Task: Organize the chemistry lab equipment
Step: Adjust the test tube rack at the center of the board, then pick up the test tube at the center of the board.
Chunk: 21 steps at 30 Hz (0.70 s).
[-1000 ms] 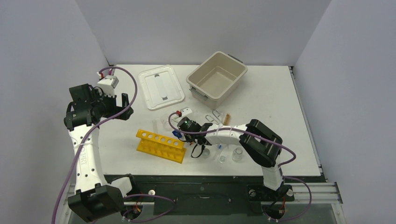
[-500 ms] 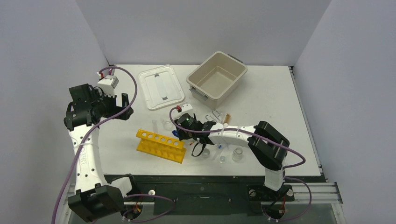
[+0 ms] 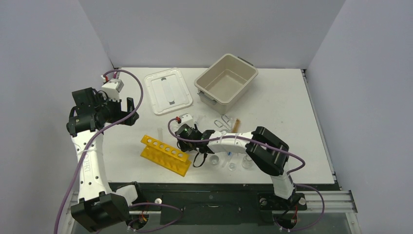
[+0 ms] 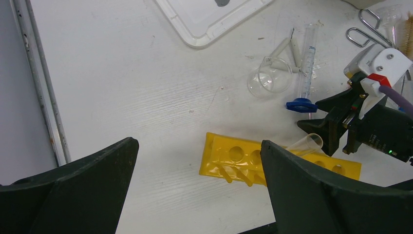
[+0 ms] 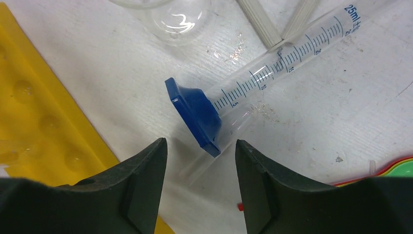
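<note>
The yellow tube rack [image 3: 164, 154] lies near the table's front. A clear test tube [image 4: 306, 144] leans out of its right part. My right gripper [image 3: 186, 141] hovers low over that end, open. In the right wrist view its fingers [image 5: 200, 146] stand apart around the faint clear tube [image 5: 209, 161] without touching it. Just beyond lies a graduated cylinder [image 5: 287, 53] with a blue base [image 5: 195, 114], and a small beaker [image 5: 178, 17]. My left gripper [image 3: 130, 111] hangs wide open and empty, high over the left of the table.
A beige tub [image 3: 248, 73] stands at the back, with a white lid [image 3: 168, 90] to its left. Metal tongs [image 3: 224, 121] and a brush [image 3: 237, 124] lie behind the right arm. Small clear vessels [image 3: 247, 162] stand near the front edge. Coloured spatulas [image 5: 389, 170] lie close by.
My right gripper has opened and moved left towards the rack. The rack has shifted and turned slightly. The left arm has not moved.
</note>
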Each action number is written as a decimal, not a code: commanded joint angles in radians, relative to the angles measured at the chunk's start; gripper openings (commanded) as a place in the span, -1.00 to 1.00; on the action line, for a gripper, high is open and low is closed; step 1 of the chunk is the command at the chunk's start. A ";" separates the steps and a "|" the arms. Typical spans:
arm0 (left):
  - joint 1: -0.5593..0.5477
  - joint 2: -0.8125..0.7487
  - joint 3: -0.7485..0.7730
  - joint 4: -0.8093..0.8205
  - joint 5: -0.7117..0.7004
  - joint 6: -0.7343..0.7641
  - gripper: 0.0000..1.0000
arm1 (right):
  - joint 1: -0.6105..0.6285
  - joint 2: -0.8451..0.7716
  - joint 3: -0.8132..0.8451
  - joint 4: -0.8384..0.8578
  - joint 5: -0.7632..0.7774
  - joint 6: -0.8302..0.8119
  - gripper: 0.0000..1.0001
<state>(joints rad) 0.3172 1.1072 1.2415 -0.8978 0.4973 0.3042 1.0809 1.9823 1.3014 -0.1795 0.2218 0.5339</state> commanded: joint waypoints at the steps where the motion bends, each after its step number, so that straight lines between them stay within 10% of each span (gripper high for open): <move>1: 0.012 -0.013 0.050 0.002 0.003 0.018 0.93 | 0.002 0.018 0.034 -0.011 0.038 0.008 -0.01; 8: 0.011 -0.012 0.048 0.001 0.004 0.019 0.93 | -0.016 0.045 0.011 0.007 0.038 0.014 -0.10; 21: 0.011 -0.003 0.034 -0.084 0.086 0.147 0.93 | -0.091 -0.086 -0.115 0.002 0.065 -0.025 -0.88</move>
<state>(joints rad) 0.3225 1.1072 1.2457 -0.9623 0.5301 0.4053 1.0103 1.9598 1.2140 -0.1524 0.2558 0.5316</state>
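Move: The blue base of the graduated cylinder lies nearly under the right hand, about 1 cm ahead, 1 cm left and 1 cm lower; a clear test tube lies beneath its edge, roughly 1 cm ahead and 3 cm down. From the hand, the yellow rack's middle is about 7 cm left and 3 cm back, the beaker some 7 cm ahead and 4 cm left, and the spoons 8 cm right and 2 cm ahead. The base is about 20 cm right, 2 cm back and 23 cm below the left hand. The right fingers come down astride the loose tube beside the cylinder's blue base, closing from half open to nearly shut, one finger against the base, and drag base and tube away from the yellow rack. The hand first sinks about 1.5 cm, then stays low while sweeping some 4 cm right and 2 cm forward, with a slight clockwise turn. ##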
